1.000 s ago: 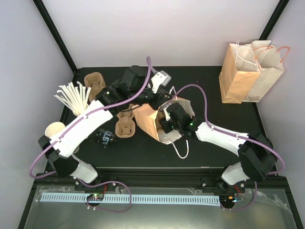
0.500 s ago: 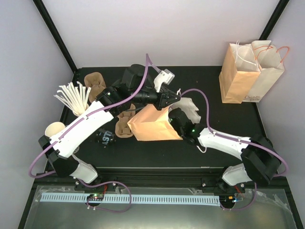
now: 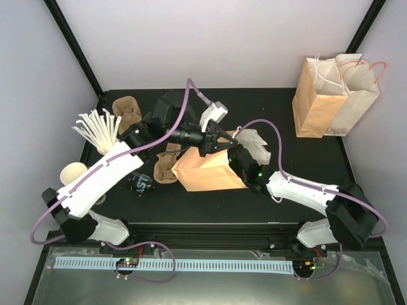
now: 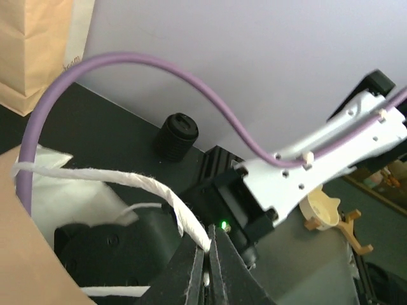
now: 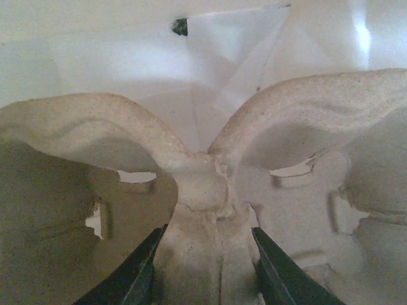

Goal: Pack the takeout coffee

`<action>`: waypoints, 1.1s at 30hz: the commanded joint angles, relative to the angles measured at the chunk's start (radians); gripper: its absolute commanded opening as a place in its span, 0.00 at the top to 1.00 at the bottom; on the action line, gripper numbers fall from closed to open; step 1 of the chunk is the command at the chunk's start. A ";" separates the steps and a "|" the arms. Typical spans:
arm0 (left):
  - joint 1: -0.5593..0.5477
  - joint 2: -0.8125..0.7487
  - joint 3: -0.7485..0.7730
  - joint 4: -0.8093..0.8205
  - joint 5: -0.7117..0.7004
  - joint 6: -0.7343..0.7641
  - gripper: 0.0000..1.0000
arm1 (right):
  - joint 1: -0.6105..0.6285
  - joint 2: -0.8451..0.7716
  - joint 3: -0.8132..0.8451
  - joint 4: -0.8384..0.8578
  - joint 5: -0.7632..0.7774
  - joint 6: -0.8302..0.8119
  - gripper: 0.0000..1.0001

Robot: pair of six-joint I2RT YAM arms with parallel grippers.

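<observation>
The takeout coffee (image 3: 141, 183), a cup with a black printed band, sits on the black table, half hidden beside my left arm. A brown paper bag (image 3: 206, 171) lies on its side at the table's middle. My left gripper (image 3: 219, 141) is shut on the bag's white twisted handle (image 4: 172, 197), pinched at the tips (image 4: 208, 244). My right gripper (image 5: 208, 267) is inside the bag, whose lining is white (image 5: 127, 57). It is shut on the centre post of a brown pulp cup carrier (image 5: 203, 190). From above, its fingers are hidden by the bag.
Two upright paper bags (image 3: 334, 95) stand at the back right. Near the left edge are a bundle of white sticks (image 3: 95, 130) and a lidless cup (image 3: 72, 171). Loose pulp carriers lie at the back left (image 3: 126, 109) and by the bag (image 3: 166, 166).
The bag has turned from mouth-up to lying flat on its side. My left gripper has drawn the handle slightly left and nearer. My right gripper has stayed in the bag's mouth with the carrier.
</observation>
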State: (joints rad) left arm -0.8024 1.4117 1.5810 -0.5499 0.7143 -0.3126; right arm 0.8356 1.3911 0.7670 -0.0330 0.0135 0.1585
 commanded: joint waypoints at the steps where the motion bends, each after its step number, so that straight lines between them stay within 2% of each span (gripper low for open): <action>1: -0.013 -0.124 -0.032 0.044 0.125 0.086 0.98 | -0.014 -0.017 0.068 -0.356 0.186 0.079 0.73; 3: -0.001 -0.176 -0.080 0.060 0.091 0.084 0.99 | -0.014 -0.045 0.109 -0.469 0.235 0.111 0.73; 7: 0.045 -0.212 -0.182 0.163 0.074 0.018 0.98 | -0.015 -0.145 0.100 -0.555 0.296 0.157 0.74; 9: 0.063 -0.212 -0.204 0.185 0.080 0.003 0.94 | -0.013 -0.169 0.093 -0.586 0.311 0.156 0.74; 15: 0.089 -0.215 -0.263 0.208 0.041 -0.029 0.87 | 0.011 -0.071 0.068 -0.586 0.232 0.136 0.76; 17: 0.110 -0.217 -0.274 0.199 0.023 -0.049 0.77 | 0.025 -0.032 0.077 -0.584 0.221 0.132 0.76; 18: 0.119 -0.221 -0.278 0.192 0.010 -0.057 0.67 | 0.027 -0.019 0.080 -0.579 0.208 0.127 0.76; 20: 0.131 -0.232 -0.275 0.166 -0.028 -0.053 0.41 | 0.029 0.003 0.086 -0.567 0.177 0.115 0.76; 22: 0.132 -0.244 -0.259 0.124 -0.077 -0.021 0.25 | 0.029 0.023 0.094 -0.554 0.159 0.099 0.76; 26: 0.140 -0.255 -0.253 0.035 -0.252 0.027 0.20 | 0.028 0.055 0.108 -0.508 0.104 0.061 0.76; 28: 0.187 -0.249 -0.270 -0.028 -0.377 -0.042 0.17 | 0.028 0.073 0.118 -0.482 0.069 0.041 0.76; 29: 0.236 -0.243 -0.295 -0.035 -0.362 -0.077 0.17 | 0.027 0.096 0.128 -0.477 0.059 0.031 0.76; 31: 0.351 -0.224 -0.365 0.016 -0.219 -0.124 0.19 | 0.023 0.144 0.166 -0.495 0.049 0.018 0.76; 33: 0.413 -0.186 -0.404 0.065 -0.130 -0.137 0.20 | 0.014 0.188 0.202 -0.524 0.021 0.003 0.76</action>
State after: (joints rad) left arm -0.5152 1.1702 1.2545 -0.4942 0.5037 -0.3752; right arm 0.8524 1.4982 0.9154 -0.5194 0.1303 0.2073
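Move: My left hand still pinches the handle of the paper bag, whose middle hangs about 24 cm below it, 3 cm ahead and 2 cm left. My right hand still grips the cup carrier, its middle just below the fingertips, inside that tilted bag, whose middle is about 3 cm back, 3 cm left and 2 cm lower. The spare carrier lies on the table roughly 20 cm left of my left hand, 7 cm ahead and 36 cm below. I draw my left hand about 4 cm left, spread its fingers wide to let go of the bag's handle, then swing it away left and forward, dipping and turning some 30 degrees counter-clockwise. My right hand keeps its grip on the carrier, sweeps right about 8 cm while rising slightly, then pushes down 7 cm inside the bag and eases back left, tipping to point more steeply down. ##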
